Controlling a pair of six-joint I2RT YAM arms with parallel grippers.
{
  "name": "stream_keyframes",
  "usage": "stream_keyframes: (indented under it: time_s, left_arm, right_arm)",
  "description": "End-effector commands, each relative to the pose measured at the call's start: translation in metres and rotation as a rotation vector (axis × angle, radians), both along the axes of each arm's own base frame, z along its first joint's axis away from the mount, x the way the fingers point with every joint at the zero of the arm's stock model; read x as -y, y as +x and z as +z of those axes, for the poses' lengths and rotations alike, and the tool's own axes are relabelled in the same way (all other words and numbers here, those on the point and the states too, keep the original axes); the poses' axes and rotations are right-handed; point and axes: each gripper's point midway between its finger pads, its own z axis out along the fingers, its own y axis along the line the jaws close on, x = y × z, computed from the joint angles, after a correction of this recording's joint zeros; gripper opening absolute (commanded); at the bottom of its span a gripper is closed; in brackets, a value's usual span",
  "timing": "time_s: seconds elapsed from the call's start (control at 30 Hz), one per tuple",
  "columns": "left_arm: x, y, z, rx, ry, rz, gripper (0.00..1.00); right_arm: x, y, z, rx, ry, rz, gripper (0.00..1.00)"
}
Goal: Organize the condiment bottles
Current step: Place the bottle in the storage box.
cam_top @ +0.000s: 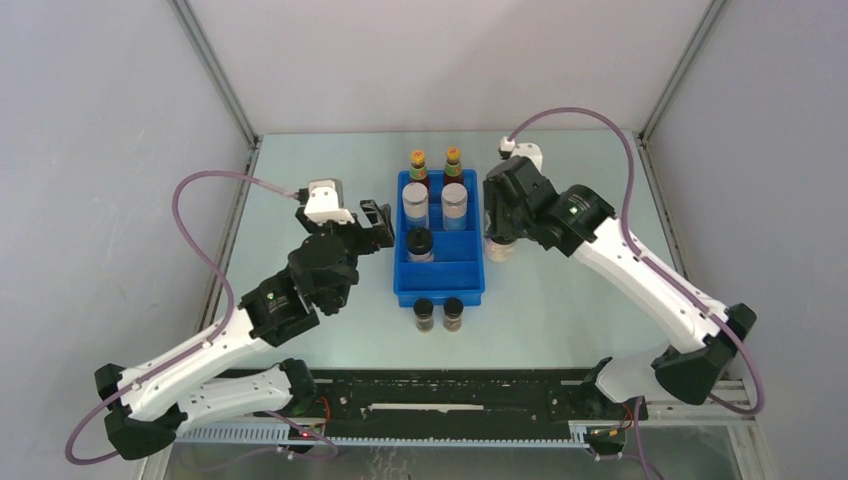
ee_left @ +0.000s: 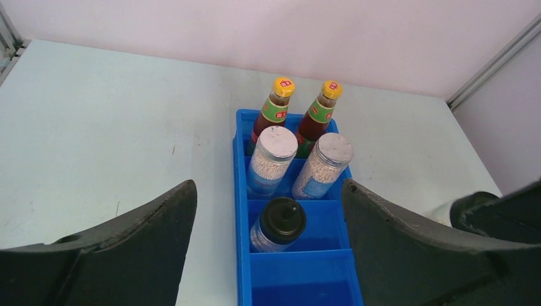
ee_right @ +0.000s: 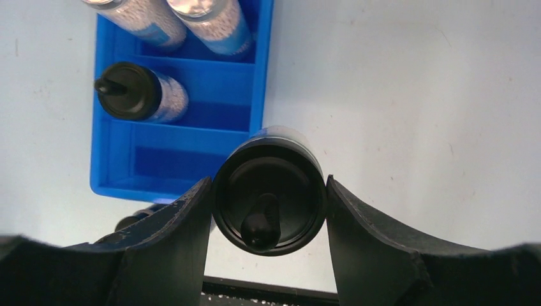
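Observation:
The blue tray (cam_top: 441, 278) holds two red sauce bottles (cam_top: 417, 166) (cam_top: 453, 163) at its far end. Behind them toward me stand two grey-lidded jars (cam_top: 415, 204) (cam_top: 454, 204), then one pale black-lidded jar (cam_top: 420, 243). Two tiny dark jars (cam_top: 424, 315) (cam_top: 453, 314) stand on the table before the tray. My right gripper (ee_right: 269, 197) is shut on a second black-lidded jar (ee_right: 270, 185), just right of the tray (ee_right: 172, 162). That jar is held clear of the table. My left gripper (ee_left: 268, 191) hangs open and holds nothing, left of the tray (ee_left: 300, 280).
The tray's nearest compartment (ee_left: 303, 284) holds nothing, and the right half of the one with the black-lidded jar (ee_left: 278, 224) is bare. Metal frame posts and white walls (cam_top: 120, 120) close in the table on three sides.

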Motion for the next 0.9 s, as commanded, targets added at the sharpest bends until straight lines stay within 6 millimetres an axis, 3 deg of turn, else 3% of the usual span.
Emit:
stream_keyframes:
  time_s: [0.0, 0.4, 0.87]
  left_arm:
    - [-0.01, -0.002, -0.005, -0.003, 0.014, 0.026, 0.87]
    - [-0.014, -0.005, -0.003, -0.001, 0.005, 0.025, 0.87]
    - [-0.02, -0.008, -0.005, -0.001, 0.0, 0.035, 0.87]
  right_arm:
    - [-0.024, 0.019, 0.028, 0.056, 0.036, 0.069, 0.0]
    - [-0.069, 0.044, 0.023, 0.01, 0.041, 0.147, 0.0]
    - [-0.088, 0.063, -0.006, -0.042, 0.029, 0.171, 0.0]
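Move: My right hand already holds the black-capped bottle beside the box's right edge. The empty slot for it, third row from the back on the right, lies about 7 cm ahead, 8 cm left and some 22 cm below. The boxed black-capped bottle stands 8 cm left of that slot, and the right white-lidded jar 7 cm beyond it. The right small shaker is 8 cm back and 9 cm left of my right hand. From my left hand the slot is roughly 8 cm ahead and 19 cm right. I carry the bottle left and forward with my right hand, about 8 cm left and 5 cm ahead, in over the box's right edge towards the empty slot. I slow down as I go and then begin to sink, some 2–3 cm lower in all, while the wrist turns about 10 degrees counter-clockwise and its fingers tip slightly further down. My grip on the cap stays closed. ##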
